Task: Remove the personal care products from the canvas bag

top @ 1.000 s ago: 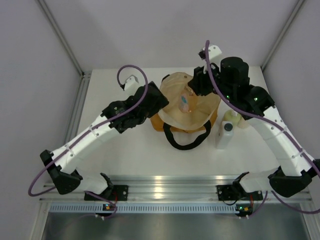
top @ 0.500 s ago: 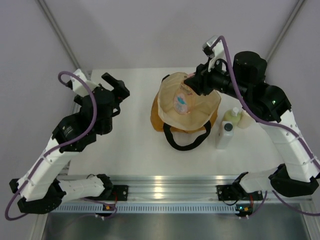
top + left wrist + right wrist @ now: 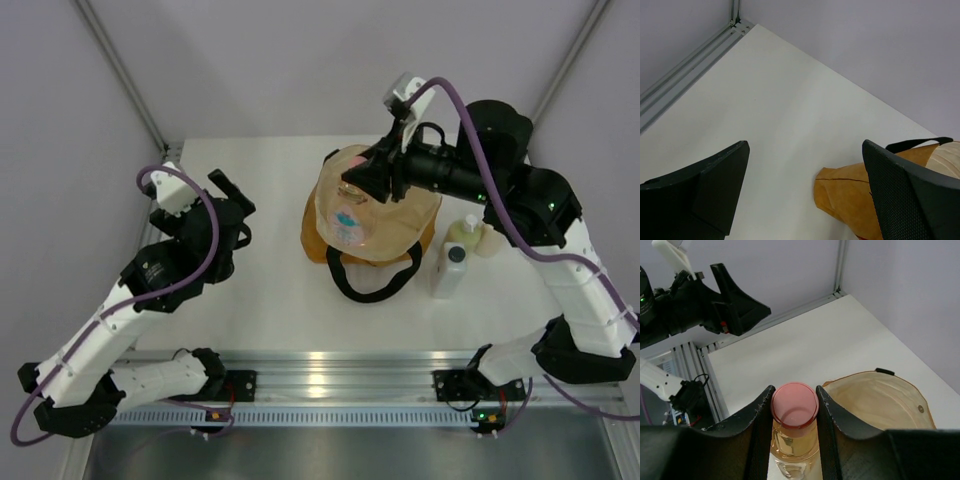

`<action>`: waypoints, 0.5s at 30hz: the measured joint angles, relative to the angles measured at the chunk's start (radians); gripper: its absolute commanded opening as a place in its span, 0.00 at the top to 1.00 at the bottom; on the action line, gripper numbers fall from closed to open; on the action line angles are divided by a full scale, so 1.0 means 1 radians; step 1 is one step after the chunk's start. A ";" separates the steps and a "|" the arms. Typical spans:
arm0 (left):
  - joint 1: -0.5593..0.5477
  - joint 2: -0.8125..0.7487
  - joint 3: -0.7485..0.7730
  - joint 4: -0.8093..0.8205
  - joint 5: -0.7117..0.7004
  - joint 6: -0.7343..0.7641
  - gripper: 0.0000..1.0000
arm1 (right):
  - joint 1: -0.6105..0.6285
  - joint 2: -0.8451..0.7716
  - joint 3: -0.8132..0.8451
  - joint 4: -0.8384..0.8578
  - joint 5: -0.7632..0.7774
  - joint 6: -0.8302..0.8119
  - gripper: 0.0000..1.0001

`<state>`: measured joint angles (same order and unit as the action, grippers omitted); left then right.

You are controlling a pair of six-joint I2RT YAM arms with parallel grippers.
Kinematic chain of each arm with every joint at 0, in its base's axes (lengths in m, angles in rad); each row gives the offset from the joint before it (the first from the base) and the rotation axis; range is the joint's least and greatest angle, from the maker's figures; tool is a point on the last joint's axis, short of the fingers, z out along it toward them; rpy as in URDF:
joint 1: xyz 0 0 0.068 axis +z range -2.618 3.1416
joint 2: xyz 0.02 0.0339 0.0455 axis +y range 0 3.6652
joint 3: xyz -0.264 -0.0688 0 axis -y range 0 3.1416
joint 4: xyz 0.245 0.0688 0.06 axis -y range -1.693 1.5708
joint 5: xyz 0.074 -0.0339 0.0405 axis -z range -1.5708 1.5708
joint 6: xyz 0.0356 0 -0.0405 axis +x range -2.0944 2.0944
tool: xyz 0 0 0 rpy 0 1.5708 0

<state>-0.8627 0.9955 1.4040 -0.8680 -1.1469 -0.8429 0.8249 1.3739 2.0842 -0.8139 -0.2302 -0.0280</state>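
My right gripper [image 3: 360, 188] is shut on the orange translucent bottle with the pink cap [image 3: 346, 217], held in the air above the left part of the canvas bag [image 3: 405, 222]. In the right wrist view the pink cap [image 3: 794, 404] is clamped between both fingers [image 3: 758, 415], with the bag's cream lining [image 3: 885, 399] to the right. My left gripper [image 3: 232, 194] stands open, well left of the bag, with nothing in it. Its wrist view shows a mustard corner of the bag [image 3: 845, 192] between the open fingers [image 3: 720, 180].
Right of the bag stand a white bottle with a dark cap [image 3: 452, 268], a yellow-green bottle with a white cap [image 3: 464, 234] and a cream-beige bottle [image 3: 493, 243]. The bag's black handle loop [image 3: 374, 284] lies toward the front. Walls enclose the white table [image 3: 270, 290].
My right gripper has risen out of the bag with the orange bottle and shifted left. My left arm has drawn back from the bag to the table's left side.
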 measured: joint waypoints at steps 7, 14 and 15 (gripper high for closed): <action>0.010 -0.004 -0.008 0.000 -0.036 0.016 0.02 | 0.151 0.058 -0.001 -0.018 0.035 -0.033 1.00; 0.037 0.047 0.046 0.000 -0.051 0.062 0.02 | 0.274 0.049 -0.107 0.040 0.055 -0.067 1.00; 0.041 0.048 0.051 0.000 -0.052 0.066 0.02 | 0.283 0.039 -0.151 0.058 0.056 -0.068 1.00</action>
<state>-0.8219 1.0439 1.4551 -0.8680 -1.1988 -0.7769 1.1084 1.4128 1.9331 -0.7555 -0.1745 -0.0963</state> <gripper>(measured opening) 0.984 0.341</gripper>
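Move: The right gripper already holds the pink-capped bottle by its cap, body hanging about 9 cm below the fingers. Clear table to the left and in front of the canvas bag lies some 18 cm left of this hand, 5 cm nearer the base and 50 cm below. The bag's middle is about 17 cm ahead, 4 cm right and 38 cm down. From the left gripper, the bottle is some 22 cm right, 4 cm nearer and 4 cm higher. Keep the right gripper shut on the pink cap and swing the hanging bottle away from the canvas bag, about 8 cm left and 6 cm back towards the base. Sink some 6 cm on the way, fastest at the end, while the wrist turns about 15 degrees counter-clockwise and rolls slightly. ##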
